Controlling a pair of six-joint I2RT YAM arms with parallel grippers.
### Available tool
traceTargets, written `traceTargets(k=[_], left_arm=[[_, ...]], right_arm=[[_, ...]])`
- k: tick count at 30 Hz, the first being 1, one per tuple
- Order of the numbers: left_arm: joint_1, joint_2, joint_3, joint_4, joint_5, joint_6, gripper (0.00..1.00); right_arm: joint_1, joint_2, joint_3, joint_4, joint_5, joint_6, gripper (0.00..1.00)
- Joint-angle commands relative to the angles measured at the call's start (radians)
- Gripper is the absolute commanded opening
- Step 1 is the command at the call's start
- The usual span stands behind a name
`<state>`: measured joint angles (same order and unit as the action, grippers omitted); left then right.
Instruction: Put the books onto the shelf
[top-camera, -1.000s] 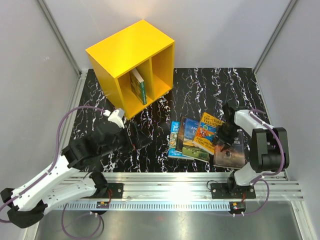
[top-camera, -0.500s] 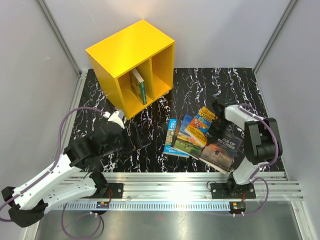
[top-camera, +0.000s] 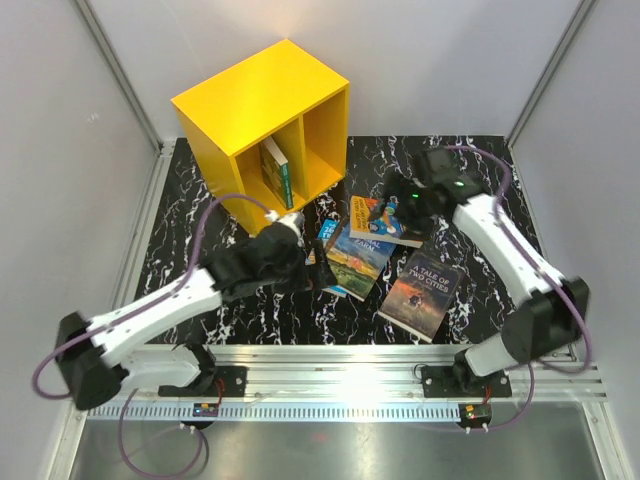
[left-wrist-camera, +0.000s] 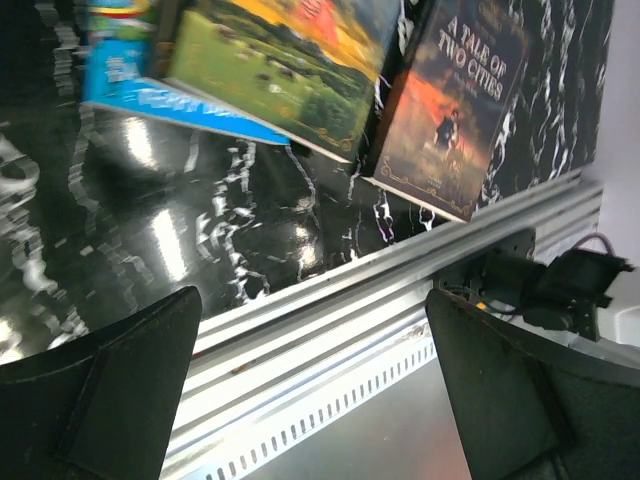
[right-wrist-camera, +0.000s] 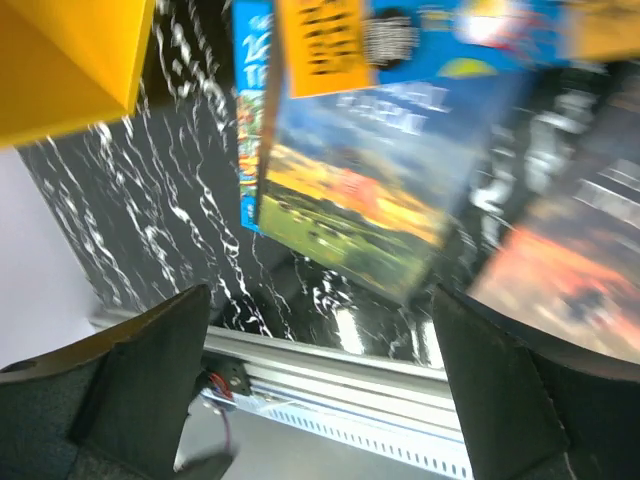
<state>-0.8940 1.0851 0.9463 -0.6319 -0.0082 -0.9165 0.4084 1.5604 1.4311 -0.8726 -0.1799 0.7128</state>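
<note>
The yellow shelf (top-camera: 262, 110) stands at the back left with a few books (top-camera: 277, 172) upright in its left compartment. On the table lie an orange-and-blue book (top-camera: 378, 219), a landscape-cover book (top-camera: 355, 258) over a blue one (top-camera: 328, 232), and the dark "A Tale of Two Cities" (top-camera: 422, 293) apart at the front right. My left gripper (top-camera: 318, 268) is open at the left edge of the pile, holding nothing. My right gripper (top-camera: 395, 210) hangs open above the orange book. The landscape book (left-wrist-camera: 280, 70) and dark book (left-wrist-camera: 455, 100) show in the left wrist view.
The black marbled tabletop (top-camera: 460, 180) ends at an aluminium rail (top-camera: 350, 360) along the near edge. Grey walls close in both sides. A corner of the shelf (right-wrist-camera: 60, 60) is at the top left of the right wrist view, with the landscape book (right-wrist-camera: 350, 200) near the centre.
The right gripper dragged the dark book leftwards, opened and left it, then moved back and left over the orange book. The left arm swung right to the pile. The pile shifted left.
</note>
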Motion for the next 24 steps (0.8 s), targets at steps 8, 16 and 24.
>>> traceTargets(k=[8, 16, 24], left_arm=[[-0.028, 0.493, 0.27, 0.267, 0.303, 0.148, 0.99], [-0.028, 0.8, 0.512, 0.259, 0.372, 0.154, 0.99], [-0.022, 0.961, 0.664, 0.195, 0.396, 0.173, 0.99]], right_arm=[[-0.375, -0.425, -0.449, -0.23, 0.075, 0.122, 0.96], [-0.393, -0.35, -0.635, -0.151, 0.102, 0.21, 0.82], [-0.391, -0.287, -0.698, -0.105, 0.175, 0.197, 0.78]])
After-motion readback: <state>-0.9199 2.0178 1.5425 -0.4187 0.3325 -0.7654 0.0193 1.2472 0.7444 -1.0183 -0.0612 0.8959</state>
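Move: The book I go for with both hands, A Tale of Two Cities, lies about 25 cm to the right of my left hand, level with it fore and aft and some 16 cm below. From my right hand it is roughly 15 cm back, 9 cm right and 17 cm down. Animal Farm lies about 9 cm ahead and 10 cm right of my left hand; the orange treehouse book lies almost under my right hand, some 2 cm ahead and 15 cm below. I whip my right hand away from the orange treehouse book, first about 15 cm to the right, then back and down 15 cm or so, wrist turning clockwise and tipping the fingers steeper as they narrow slightly over the right edge of A Tale of Two Cities. My left hand, wide open, sweeps about 19 cm right across Animal Farm, sinking and edging forward, to hover just off the near book's left edge. ##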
